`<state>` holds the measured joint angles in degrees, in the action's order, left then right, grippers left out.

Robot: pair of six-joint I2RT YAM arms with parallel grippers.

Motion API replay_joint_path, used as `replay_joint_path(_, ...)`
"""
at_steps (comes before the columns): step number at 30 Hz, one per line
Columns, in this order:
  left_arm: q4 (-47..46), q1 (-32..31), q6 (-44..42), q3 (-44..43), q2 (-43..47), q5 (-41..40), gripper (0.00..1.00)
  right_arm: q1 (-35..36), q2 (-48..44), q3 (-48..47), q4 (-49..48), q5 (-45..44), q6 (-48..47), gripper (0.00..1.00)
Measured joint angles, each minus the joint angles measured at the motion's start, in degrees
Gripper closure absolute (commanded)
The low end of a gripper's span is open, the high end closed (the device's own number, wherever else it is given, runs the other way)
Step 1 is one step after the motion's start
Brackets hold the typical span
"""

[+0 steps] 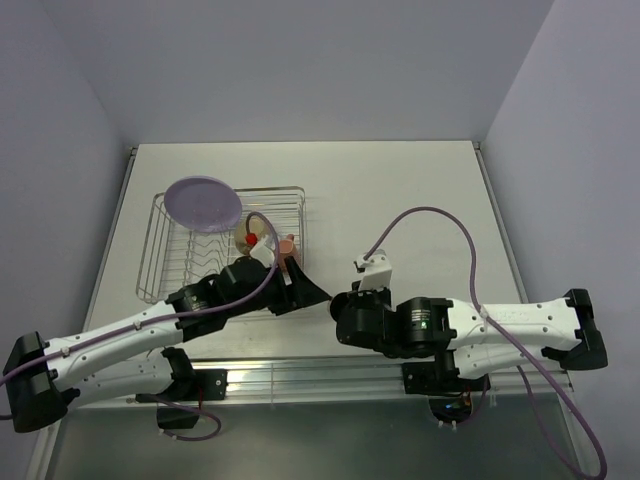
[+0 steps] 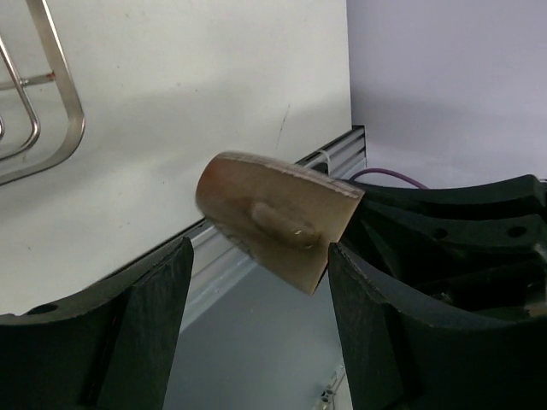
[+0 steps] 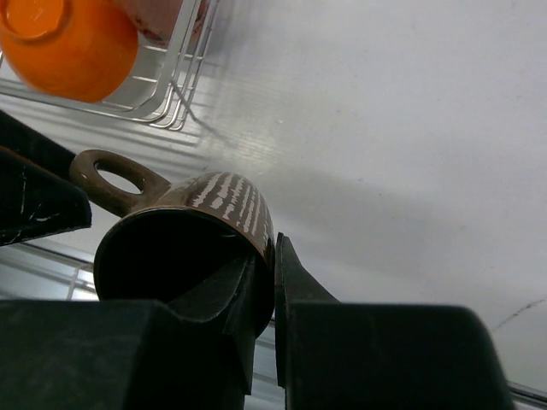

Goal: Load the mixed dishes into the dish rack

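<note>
My right gripper is shut on the wall of the small dark cup, one finger inside it, with its handle pointing left. In the left wrist view the cup hangs just ahead of my open left gripper, between the fingers and clear of both pads. In the top view the two grippers meet at the table's near edge, the left and the right. The dish rack holds the lilac plate on edge, the orange bowl and the pink cup. The beige bowl is partly hidden behind my left arm.
The rack's near right corner lies just left of the grippers. The aluminium rail runs along the table's near edge beneath them. The white table stretches right of the rack, and a purple cable loops above the right arm.
</note>
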<state>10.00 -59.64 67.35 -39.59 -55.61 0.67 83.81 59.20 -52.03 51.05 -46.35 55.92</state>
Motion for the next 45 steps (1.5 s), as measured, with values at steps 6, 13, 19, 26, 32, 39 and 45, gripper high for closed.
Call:
replay_joint_path(6, -3.7, -0.1, 6.1, 4.6, 3.6, 1.8, 0.30, 4.7, 1.7, -0.9, 6.6, -8.3, 6.8, 1.00)
replay_joint_path(13, -8.8, -0.1, 15.1, 7.9, 5.2, 3.1, 0.30, 11.2, 6.7, -2.7, 15.0, -15.7, 15.5, 1.00)
replay_joint_path(19, -14.1, -0.1, 21.1, 9.4, 4.1, 5.2, 0.31, 15.4, 10.6, -5.5, 21.7, -19.7, 23.1, 1.00)
replay_joint_path(26, -17.6, -0.1, 24.7, 10.6, 2.9, 6.6, 0.39, 17.6, 11.6, -6.8, 24.4, -22.0, 25.7, 1.00)
replay_joint_path(32, -18.2, -0.1, 25.9, 10.6, 3.1, 6.6, 0.48, 19.8, 11.8, -6.8, 25.1, -23.0, 26.1, 1.00)
replay_joint_path(39, -18.4, -0.1, 26.9, 11.3, 3.4, 6.9, 0.69, 22.1, 14.2, -6.8, 27.4, -26.2, 28.4, 1.00)
replay_joint_path(45, -17.7, 0.0, 27.1, 12.3, 3.4, 7.0, 0.81, 22.8, 18.4, -6.8, 29.6, -28.3, 27.7, 1.00)
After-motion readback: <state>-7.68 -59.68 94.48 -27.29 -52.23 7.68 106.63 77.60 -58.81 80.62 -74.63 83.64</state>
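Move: Hanging from the right fingers by its rim, the dark mug has its middle about 6 cm to the left hand's right, 1 cm ahead and 4 cm below, handle towards that hand. The pink mug in the rack is some 13 cm ahead of the left hand, 7 cm left and 14 cm down; the orange bowl about 7 cm ahead, 14 cm left, 15 cm down. From the right hand, the dark mug's middle is 4 cm left, 1 cm ahead, 2 cm lower, and the open left fingers about 10 cm left, level fore and aft, 2 cm higher. Closing on the dark mug's handle, the left fingers go from wide open to a pinch, after that hand eases back about 2 cm and slightly right, rises, then dips, its wrist turning some 30 degrees so the fingers point more squarely right. The right hand keeps its rim pinch, drawing back 3 cm and up 2 cm while tilting its fingers up towards level. ##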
